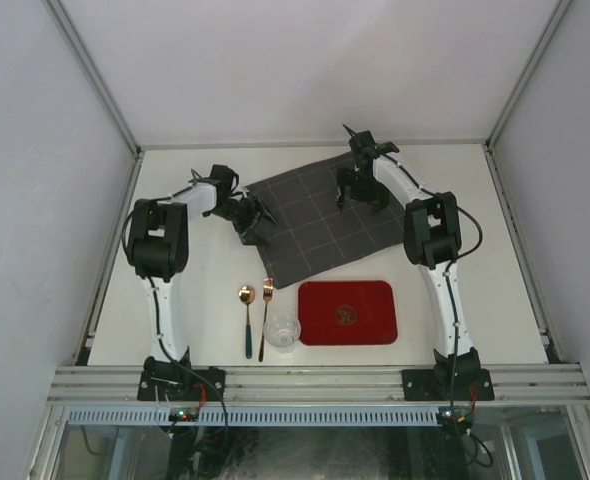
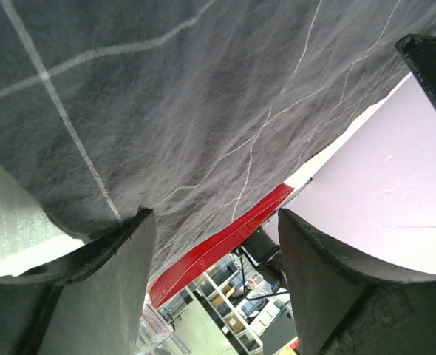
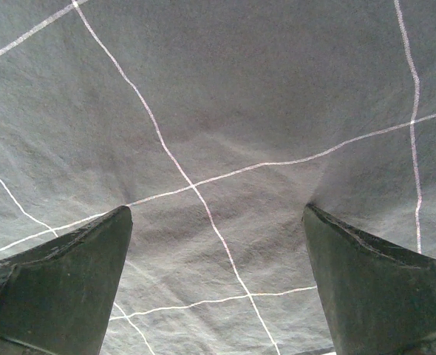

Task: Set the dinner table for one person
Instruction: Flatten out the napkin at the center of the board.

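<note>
The dinner table [image 1: 205, 290] is a large off-white top. A dark grey checked cloth [image 1: 320, 225] lies spread across its far middle. My left gripper [image 1: 260, 220] is low at the cloth's left edge. In the left wrist view it [image 2: 216, 244] stands open, the cloth [image 2: 203, 96] fills the space above its fingertips, and nothing sits between the jaws. My right gripper [image 1: 360, 200] is over the cloth's far right part. Its wrist view shows it [image 3: 218, 214] wide open, both fingertips down on the cloth [image 3: 225, 111] without pinching any.
A red tray [image 1: 347, 312] lies at the near centre, also visible beyond the left fingers as a red tray [image 2: 225, 240]. To its left lie a gold fork [image 1: 266, 315] and a gold spoon [image 1: 246, 320], with a clear glass [image 1: 282, 331] beside them. An aluminium rail [image 1: 315, 380] runs along the near edge.
</note>
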`<state>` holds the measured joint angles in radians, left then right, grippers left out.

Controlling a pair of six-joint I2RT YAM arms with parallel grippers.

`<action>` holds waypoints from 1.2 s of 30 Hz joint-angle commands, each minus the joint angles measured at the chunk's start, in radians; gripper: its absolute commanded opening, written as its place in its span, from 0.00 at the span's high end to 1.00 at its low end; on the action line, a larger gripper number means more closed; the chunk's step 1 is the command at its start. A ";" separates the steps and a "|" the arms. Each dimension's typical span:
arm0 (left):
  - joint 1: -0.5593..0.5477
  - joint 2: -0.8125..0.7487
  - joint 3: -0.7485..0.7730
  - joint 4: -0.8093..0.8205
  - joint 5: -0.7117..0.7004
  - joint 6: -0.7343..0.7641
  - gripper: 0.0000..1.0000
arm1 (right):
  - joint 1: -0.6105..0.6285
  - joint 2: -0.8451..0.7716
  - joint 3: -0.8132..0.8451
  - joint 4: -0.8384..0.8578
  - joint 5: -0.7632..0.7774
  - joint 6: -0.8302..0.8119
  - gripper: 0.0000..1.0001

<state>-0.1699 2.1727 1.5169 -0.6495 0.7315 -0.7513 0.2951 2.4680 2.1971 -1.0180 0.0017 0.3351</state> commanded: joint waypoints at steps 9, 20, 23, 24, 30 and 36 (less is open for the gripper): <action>0.009 0.078 0.219 -0.139 -0.097 -0.007 0.30 | -0.030 -0.102 -0.206 0.030 0.011 -0.003 0.01; 0.026 0.142 0.348 -0.298 -0.231 0.133 0.31 | -0.007 -0.181 -0.307 0.053 0.019 0.015 0.01; 0.027 0.145 0.378 -0.333 -0.276 0.169 0.32 | 0.001 -0.187 -0.302 0.050 0.022 0.020 0.01; 0.026 0.141 0.384 -0.341 -0.288 0.181 0.32 | 0.004 -0.189 -0.300 0.049 0.023 0.021 0.01; -0.009 0.037 0.403 -0.343 -0.380 0.252 0.32 | 0.016 -0.196 -0.274 0.034 0.026 0.025 0.01; -0.083 0.028 0.578 -0.435 -0.549 0.347 0.31 | 0.024 -0.212 -0.260 0.022 0.038 0.033 0.01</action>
<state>-0.1986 2.2768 1.9545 -1.0286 0.3042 -0.5018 0.3065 2.3085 1.9167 -0.9668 0.0433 0.3408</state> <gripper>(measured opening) 0.695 0.993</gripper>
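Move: The napkin lies askew under both hands: its middle is about 15 cm right and 2 cm ahead of the left hand, whose open fingers are at its left edge, a few centimetres lower. From the right hand, spread on the cloth, that middle is some 10 cm left and 3 cm back. The fork is about 23 cm back and 3 cm right of the left hand, and the red tray some 21 cm back and 20 cm right of it. The napkin is worked from both sides: the right hand, fingers still wide open and pressed on the cloth, drags it back about 5 cm towards the tray and slightly right. Meanwhile the left hand pushes its left edge forward, then sweeps left about 5 cm while sinking slightly, its fingers steepening some 25 degrees, and finally lifts off, still open. ##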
